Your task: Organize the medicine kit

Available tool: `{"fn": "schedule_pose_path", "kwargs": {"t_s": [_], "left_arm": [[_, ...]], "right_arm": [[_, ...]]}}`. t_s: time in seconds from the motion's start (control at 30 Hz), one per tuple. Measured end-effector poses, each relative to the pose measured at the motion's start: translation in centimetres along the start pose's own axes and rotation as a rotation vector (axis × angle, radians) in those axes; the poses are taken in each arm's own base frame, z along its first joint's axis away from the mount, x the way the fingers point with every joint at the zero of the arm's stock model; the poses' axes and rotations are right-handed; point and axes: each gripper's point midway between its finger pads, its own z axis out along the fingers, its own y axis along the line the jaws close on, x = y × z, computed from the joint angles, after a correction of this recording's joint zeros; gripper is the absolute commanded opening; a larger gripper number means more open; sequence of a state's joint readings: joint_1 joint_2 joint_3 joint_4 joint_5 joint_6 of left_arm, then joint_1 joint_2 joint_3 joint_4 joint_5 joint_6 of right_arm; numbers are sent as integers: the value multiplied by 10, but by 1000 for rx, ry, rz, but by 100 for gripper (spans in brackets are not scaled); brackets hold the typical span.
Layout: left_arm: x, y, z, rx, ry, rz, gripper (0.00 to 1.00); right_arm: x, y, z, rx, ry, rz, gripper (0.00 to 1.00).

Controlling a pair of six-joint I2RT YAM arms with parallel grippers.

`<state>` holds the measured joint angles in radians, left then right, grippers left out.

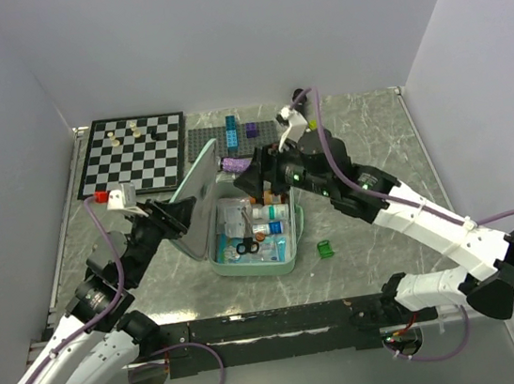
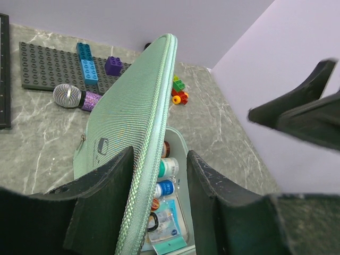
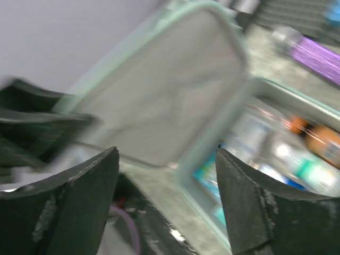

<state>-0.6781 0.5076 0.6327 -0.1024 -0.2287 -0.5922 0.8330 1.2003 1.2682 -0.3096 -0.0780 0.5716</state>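
Note:
The mint-green medicine kit (image 1: 254, 269) lies open mid-table, its lid (image 2: 127, 122) standing nearly upright on the left. Small bottles (image 1: 269, 214), black scissors (image 1: 248, 246) and sachets (image 2: 167, 226) fill the base. My left gripper (image 2: 159, 154) straddles the lid's rim; the rim rests against the left finger (image 2: 101, 202), with a gap to the right one. My right gripper (image 1: 257, 180) hovers over the kit's far edge, open and empty. Its wrist view is blurred, showing the grey lining of the lid (image 3: 170, 90) beyond the right gripper (image 3: 167, 154).
A chessboard (image 1: 133, 151) lies at the back left, a grey studded plate (image 1: 222, 144) with bricks beside it. A purple-handled microphone (image 1: 233, 165) lies just behind the kit. A small green block (image 1: 325, 249) sits right of the kit. White walls enclose the table.

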Motion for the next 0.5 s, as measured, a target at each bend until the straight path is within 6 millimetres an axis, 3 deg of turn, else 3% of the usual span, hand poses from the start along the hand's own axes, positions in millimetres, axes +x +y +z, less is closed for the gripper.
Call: {"fn": "schedule_pose_path", "kwargs": {"t_s": [0.1,0.27,0.47,0.5], "left_arm": [[1,-1,1,5,7,2,48],[11,-20,11,86,72,-4,60],[51,-73,36,291,271,-55,96],[59,-80,38,312,306,-52,96]], "right_arm": [[26,-40,-5,119,24,-31,85],[60,-108,-35,318,60,-32,89],[62,-135,-77,413,-21,-30,100],[61,-137,-82,424,-35,-30,100]]}}
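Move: My left fingers still straddle the near edge of the raised lid, whose middle lies some 8 cm ahead, 4 cm right and 5 cm below them. The open medicine case is about 12 cm right, 6 cm ahead and 22 cm down, and the scissors in it about 11 cm right and 4 cm ahead. My empty right hand is above the case, its middle roughly 3 cm ahead, 2 cm left and 26 cm down; the green block is 17 cm right of that hand and 3 cm back. I swing the lid over the case with my left hand, sweeping about 10 cm to the right, ever faster, and turning some 25 degrees clockwise while the fingers spread and give up their hold on its edge. My open right hand clears the way, going about 13 cm right and 10 cm down to the case's right side, opening wider and turning clockwise. ##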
